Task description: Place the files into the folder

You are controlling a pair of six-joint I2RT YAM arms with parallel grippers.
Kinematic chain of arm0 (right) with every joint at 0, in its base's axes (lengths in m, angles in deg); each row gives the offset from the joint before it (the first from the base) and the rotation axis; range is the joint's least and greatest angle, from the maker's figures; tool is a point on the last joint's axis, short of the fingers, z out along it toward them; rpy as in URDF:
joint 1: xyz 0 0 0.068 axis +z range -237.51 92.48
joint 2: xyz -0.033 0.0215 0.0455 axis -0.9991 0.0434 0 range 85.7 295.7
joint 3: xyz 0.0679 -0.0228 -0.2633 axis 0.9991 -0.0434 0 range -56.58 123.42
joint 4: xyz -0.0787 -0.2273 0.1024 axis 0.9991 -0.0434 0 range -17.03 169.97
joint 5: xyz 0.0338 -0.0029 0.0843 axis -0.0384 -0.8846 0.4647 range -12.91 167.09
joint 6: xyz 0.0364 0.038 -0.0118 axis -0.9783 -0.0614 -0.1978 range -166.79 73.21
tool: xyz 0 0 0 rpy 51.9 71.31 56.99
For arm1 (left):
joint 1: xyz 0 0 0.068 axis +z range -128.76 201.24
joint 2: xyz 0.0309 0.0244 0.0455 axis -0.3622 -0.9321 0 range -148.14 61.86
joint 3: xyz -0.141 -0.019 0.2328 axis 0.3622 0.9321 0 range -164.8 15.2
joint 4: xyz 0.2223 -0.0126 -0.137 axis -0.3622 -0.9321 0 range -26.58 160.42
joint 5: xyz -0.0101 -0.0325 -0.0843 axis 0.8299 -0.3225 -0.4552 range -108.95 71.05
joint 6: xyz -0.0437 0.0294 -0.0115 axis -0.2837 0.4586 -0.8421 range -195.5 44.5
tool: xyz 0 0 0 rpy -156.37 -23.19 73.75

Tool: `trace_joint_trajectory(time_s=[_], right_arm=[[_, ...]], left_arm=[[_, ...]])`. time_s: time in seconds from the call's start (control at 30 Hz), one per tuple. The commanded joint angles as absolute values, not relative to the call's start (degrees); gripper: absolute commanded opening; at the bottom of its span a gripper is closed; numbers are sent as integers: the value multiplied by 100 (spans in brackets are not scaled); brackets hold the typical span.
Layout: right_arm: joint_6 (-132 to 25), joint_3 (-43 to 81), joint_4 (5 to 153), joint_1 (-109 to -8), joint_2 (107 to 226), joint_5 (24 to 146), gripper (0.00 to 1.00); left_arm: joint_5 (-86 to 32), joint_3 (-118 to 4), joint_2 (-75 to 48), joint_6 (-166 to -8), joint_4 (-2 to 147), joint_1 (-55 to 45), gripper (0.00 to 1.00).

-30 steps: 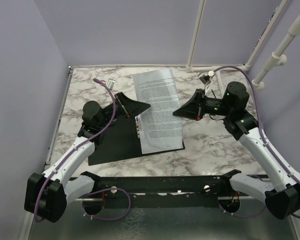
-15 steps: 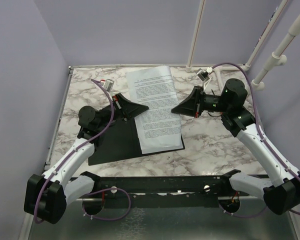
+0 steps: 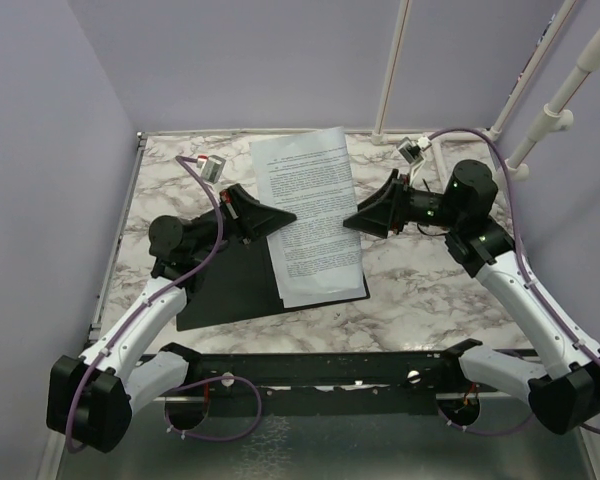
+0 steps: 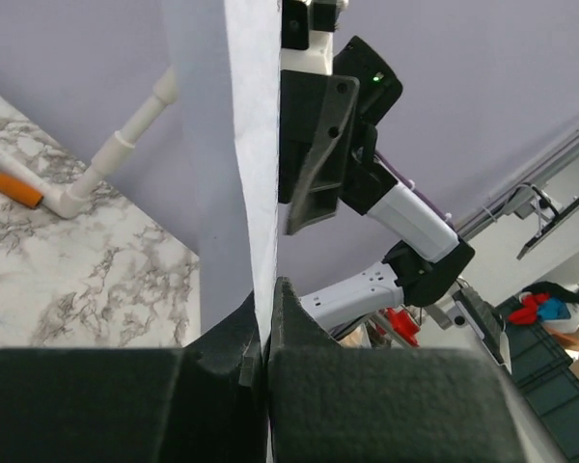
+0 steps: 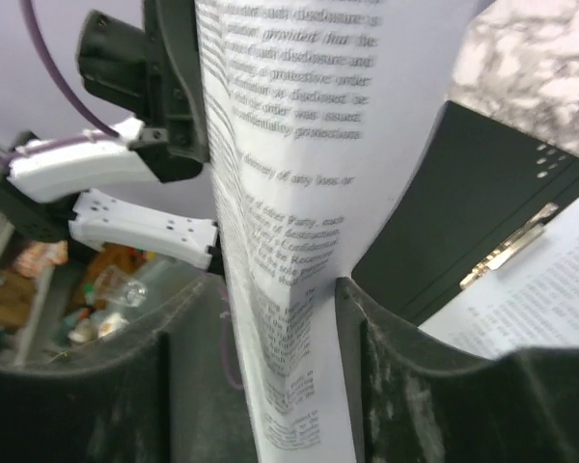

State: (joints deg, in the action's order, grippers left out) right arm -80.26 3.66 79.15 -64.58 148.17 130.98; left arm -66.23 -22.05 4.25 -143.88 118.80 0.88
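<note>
One of the files, a printed white sheet (image 3: 302,185), hangs above the table between my two grippers. My left gripper (image 3: 280,214) is shut on its left edge; in the left wrist view the fingertips (image 4: 268,289) pinch the sheet (image 4: 251,145). My right gripper (image 3: 351,222) is open. Its jaws stand apart with the sheet (image 5: 289,145) between them, and the right finger (image 5: 367,318) touches the paper. The black folder (image 3: 225,285) lies open on the table below. A second sheet (image 3: 325,275) rests on its right half, beside the metal clip (image 5: 507,253).
The marble table (image 3: 430,290) has purple walls on its left and far sides. White pipes (image 3: 555,110) stand at the back right corner. An orange-handled tool (image 4: 19,188) lies by a pipe. A black rail (image 3: 310,370) runs along the near edge.
My left gripper has closed on the sheet's left edge. My right gripper has opened from its grip on the right edge. The sheet has shifted slightly left.
</note>
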Motion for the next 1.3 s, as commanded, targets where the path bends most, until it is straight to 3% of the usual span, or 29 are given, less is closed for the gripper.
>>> trace_joint_trajectory(time_s=[0.0,0.1,0.3,0.6,0.87,1.2,1.27], right_arm=[[-7886,179,7940,-6453,14604,12903,66],[-7916,18,8197,-6457,14478,12880,83],[-7891,-218,8566,-6456,14145,12860,99],[-8801,-670,10308,-6455,13988,13586,100],[-10400,-1287,13276,-6444,13864,14473,100],[-11285,-1461,14613,-6449,13781,14641,100],[-11312,-1481,14603,-6448,13704,14633,96]], left_arm=[[-7095,-2679,600,-14608,12288,102,0],[-7401,-2906,629,-14626,12289,102,0],[-7951,-3229,714,-14643,12290,67,0],[-8284,-3640,780,-14629,12289,-329,0],[-8463,-3833,786,-14560,12289,-580,0],[-8364,-3934,645,-14470,12289,-709,0],[-8314,-3906,625,-14431,12273,-706,0]])
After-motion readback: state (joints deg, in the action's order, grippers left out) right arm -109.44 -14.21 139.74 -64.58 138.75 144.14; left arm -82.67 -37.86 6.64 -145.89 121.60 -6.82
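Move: The left hand grips the upright sheet near its left edge; the open folder it is meant for lies about 15 cm ahead of that hand, 6 cm to its left and 35 cm below. The folder's clip is some 18 cm ahead and 6 cm left, the filed page 15 cm ahead and 6 cm right, both as low. From the right hand, the held sheet's middle is about 6 cm to the left, level in depth and height. The left hand keeps its shut pinch on the sheet and carries it back towards the bases about 11 cm while lifting it about 9 cm, away from the folder, its fingers tilting up and swinging clockwise. The right hand, already half open, first opens wide nearly in place around the sheet's right side, then follows back some 10 cm and up about 5 cm, turning counter-clockwise with its fingertips rising, jaws left open beside the sheet's right edge. ##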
